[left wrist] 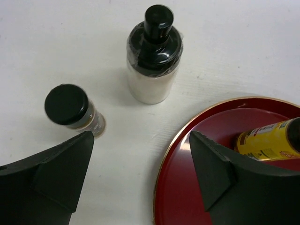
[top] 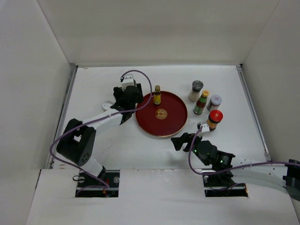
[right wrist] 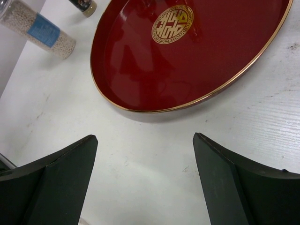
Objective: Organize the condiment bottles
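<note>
A round red tray [top: 174, 123] lies mid-table with one yellow-labelled bottle [top: 157, 95] standing at its far rim. My left gripper [top: 130, 100] hangs open over the tray's left edge [left wrist: 165, 164], nothing between its fingers. Just beyond it stand a black-capped bottle of white contents [left wrist: 153, 56] and a small black-capped jar [left wrist: 72, 108]; the yellow-labelled bottle [left wrist: 268, 140] shows past the right finger. Right of the tray stand a grey-capped bottle [top: 196, 90], a green yellow-capped bottle [top: 201, 102], a silver-capped jar [top: 214, 101] and a red-capped bottle [top: 214, 119]. My right gripper [top: 183, 140] is open above bare table near the tray's front rim [right wrist: 154, 111].
White walls close in the table on the left, back and right. In the right wrist view a clear bottle of white grains with a blue label [right wrist: 40, 30] stands at the upper left, beside the tray, with another dark bottle [right wrist: 84, 4] at the frame's top edge.
</note>
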### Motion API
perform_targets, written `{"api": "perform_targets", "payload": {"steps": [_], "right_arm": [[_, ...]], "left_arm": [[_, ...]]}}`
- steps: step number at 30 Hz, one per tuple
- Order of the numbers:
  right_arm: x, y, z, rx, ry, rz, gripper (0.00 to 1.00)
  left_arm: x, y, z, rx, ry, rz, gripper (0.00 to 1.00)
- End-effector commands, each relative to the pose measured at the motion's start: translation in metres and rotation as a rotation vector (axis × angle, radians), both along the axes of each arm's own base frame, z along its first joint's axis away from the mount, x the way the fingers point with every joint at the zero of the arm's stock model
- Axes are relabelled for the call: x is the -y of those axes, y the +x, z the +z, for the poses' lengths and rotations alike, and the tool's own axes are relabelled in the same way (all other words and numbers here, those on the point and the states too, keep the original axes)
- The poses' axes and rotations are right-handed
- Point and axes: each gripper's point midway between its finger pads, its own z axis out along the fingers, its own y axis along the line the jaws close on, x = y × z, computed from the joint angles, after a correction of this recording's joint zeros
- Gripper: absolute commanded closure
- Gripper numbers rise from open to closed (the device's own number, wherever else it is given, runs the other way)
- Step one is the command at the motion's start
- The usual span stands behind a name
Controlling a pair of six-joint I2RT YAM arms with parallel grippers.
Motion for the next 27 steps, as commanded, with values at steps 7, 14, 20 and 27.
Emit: {"api": "perform_targets", "payload": {"steps": [7,14,20,27], "right_arm": [[-0.005,0.001,0.011,0.019,0.031,-0.002,0.1],[-0.005,0.001,0.012,0.021,0.036,-0.002,0.1],[-0.005,0.001,0.011,0.019,0.031,-0.002,0.09],[-0.006,0.001,0.011,0.018,0.029,0.003,0.09]], "left_arm": [[0.032,0.055,0.044,0.104,-0.046,-0.022,0.18],[0.02,0.085,0.025,0.086,-0.005,0.067,0.18],[0.007,0.098,0.02,0.089,-0.002,0.106,0.18],[0.002,0.121,0.01,0.076,-0.014,0.093,0.19]]}}
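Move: The black-capped bottle stands about 11 cm straight ahead of the left hand, its middle some 7 cm lower. The small dark bottle is roughly 5 cm ahead and 7 cm to the left; the yellow bottle, on the red tray, is about 4 cm ahead and 13 cm to the right. The tray's middle lies some 3 cm back and 15 cm right. From the right hand, the black-capped bottle is about 34 cm ahead and 28 cm left. Bring the left gripper forward about 10 cm to the black-capped bottle, fingers kept wide open. Bow the path some 3 cm to the right and slightly up on the way out, then come back left and sink about 3 cm from that crest, until the bottle's cap shows centred between the fingertips. Don't close yet. ##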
